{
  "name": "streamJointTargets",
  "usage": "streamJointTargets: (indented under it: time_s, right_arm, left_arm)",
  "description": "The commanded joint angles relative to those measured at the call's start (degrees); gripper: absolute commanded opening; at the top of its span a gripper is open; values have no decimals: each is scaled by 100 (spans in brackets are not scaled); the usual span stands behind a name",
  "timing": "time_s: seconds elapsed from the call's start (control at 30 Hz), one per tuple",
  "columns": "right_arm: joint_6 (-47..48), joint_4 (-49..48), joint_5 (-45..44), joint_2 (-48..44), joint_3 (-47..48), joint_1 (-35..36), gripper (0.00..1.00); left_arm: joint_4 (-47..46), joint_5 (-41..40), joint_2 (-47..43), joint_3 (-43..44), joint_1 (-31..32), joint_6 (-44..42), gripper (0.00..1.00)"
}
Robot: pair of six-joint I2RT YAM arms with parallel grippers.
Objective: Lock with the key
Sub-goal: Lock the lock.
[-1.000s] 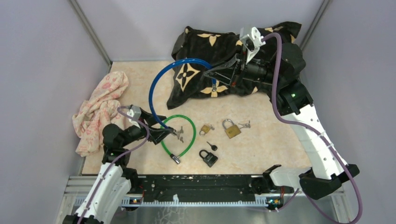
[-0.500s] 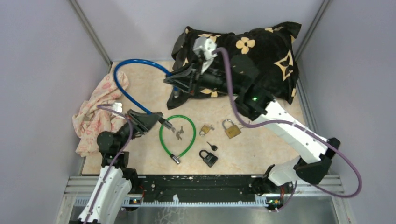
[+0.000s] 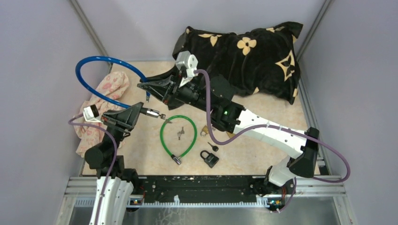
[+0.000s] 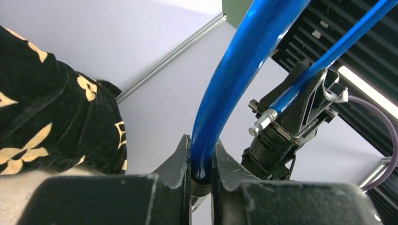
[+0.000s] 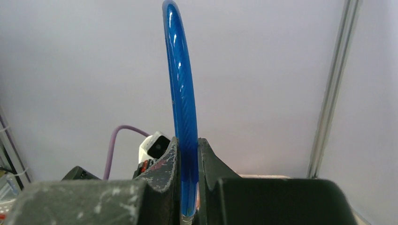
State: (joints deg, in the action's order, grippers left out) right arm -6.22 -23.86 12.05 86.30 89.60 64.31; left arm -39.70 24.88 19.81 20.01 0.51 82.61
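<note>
A blue cable lock [image 3: 94, 61] arches above the table's left side with one end in each gripper. My left gripper [image 3: 141, 111] is shut on the cable [image 4: 220, 103] just above its dark barrel; the metal barrel end [image 3: 152, 113] sticks out past the fingertips, with what looks like a key at its tip. My right gripper [image 3: 143, 86] is shut on the other end [image 5: 184, 140], whose silver pin [image 4: 263, 123] points down towards the barrel, a short gap apart. In the left wrist view the left gripper [image 4: 202, 157] pinches the cable; in the right wrist view the right gripper [image 5: 187, 157] does too.
A green cable lock [image 3: 164, 140] lies on the table with keys [image 3: 179, 134] inside its loop. Near it are a black padlock [image 3: 210, 158], a black key [image 3: 213, 147] and a brass padlock [image 3: 205, 130]. A black patterned pillow [image 3: 253, 56] fills the back, a pink cloth [image 3: 101, 101] the left.
The right arm swept left from the pillow, carrying its cable end. The left gripper closed on the barrel end in the air. The blue loop swung left.
</note>
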Motion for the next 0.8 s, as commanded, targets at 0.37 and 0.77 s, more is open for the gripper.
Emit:
streamJointTargets:
  time_s: [0.37,0.77]
  right_arm:
    - [879,744,354,-910,-153,225,0]
    - [-229,-2677,799,-1438,-1997,235,0]
  left_arm:
    - [-2227,2438,-292,-190,55,-3318,0]
    - [-2340,454,-173,476,-11,-1695,0]
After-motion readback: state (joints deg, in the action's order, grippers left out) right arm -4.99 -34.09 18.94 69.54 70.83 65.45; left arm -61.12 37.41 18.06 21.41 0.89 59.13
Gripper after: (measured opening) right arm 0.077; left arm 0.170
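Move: The right hand holds the blue lock's pin end. The lock head in the left fingers lies about 12 cm below the right hand, 2 cm to its right and 2 cm back. From the left hand, the pin is roughly 8 cm above, 2 cm right and 1 cm back. The lock head is level, 4 cm right; its key is 7 cm right and 1 cm back. The green lock lies some 38 cm below, 10 cm ahead and 9 cm right. Both grippers keep their pinch on the blue lock's two ends while drawing them back towards the bases, pin and lock head still apart. The right hand, after a small dip and recovery, goes about 7 cm right and nearly as far back. The left comes back 7.5 cm, drifting right, tilts its fingers up some 40 degrees with a roll, then rises late. ##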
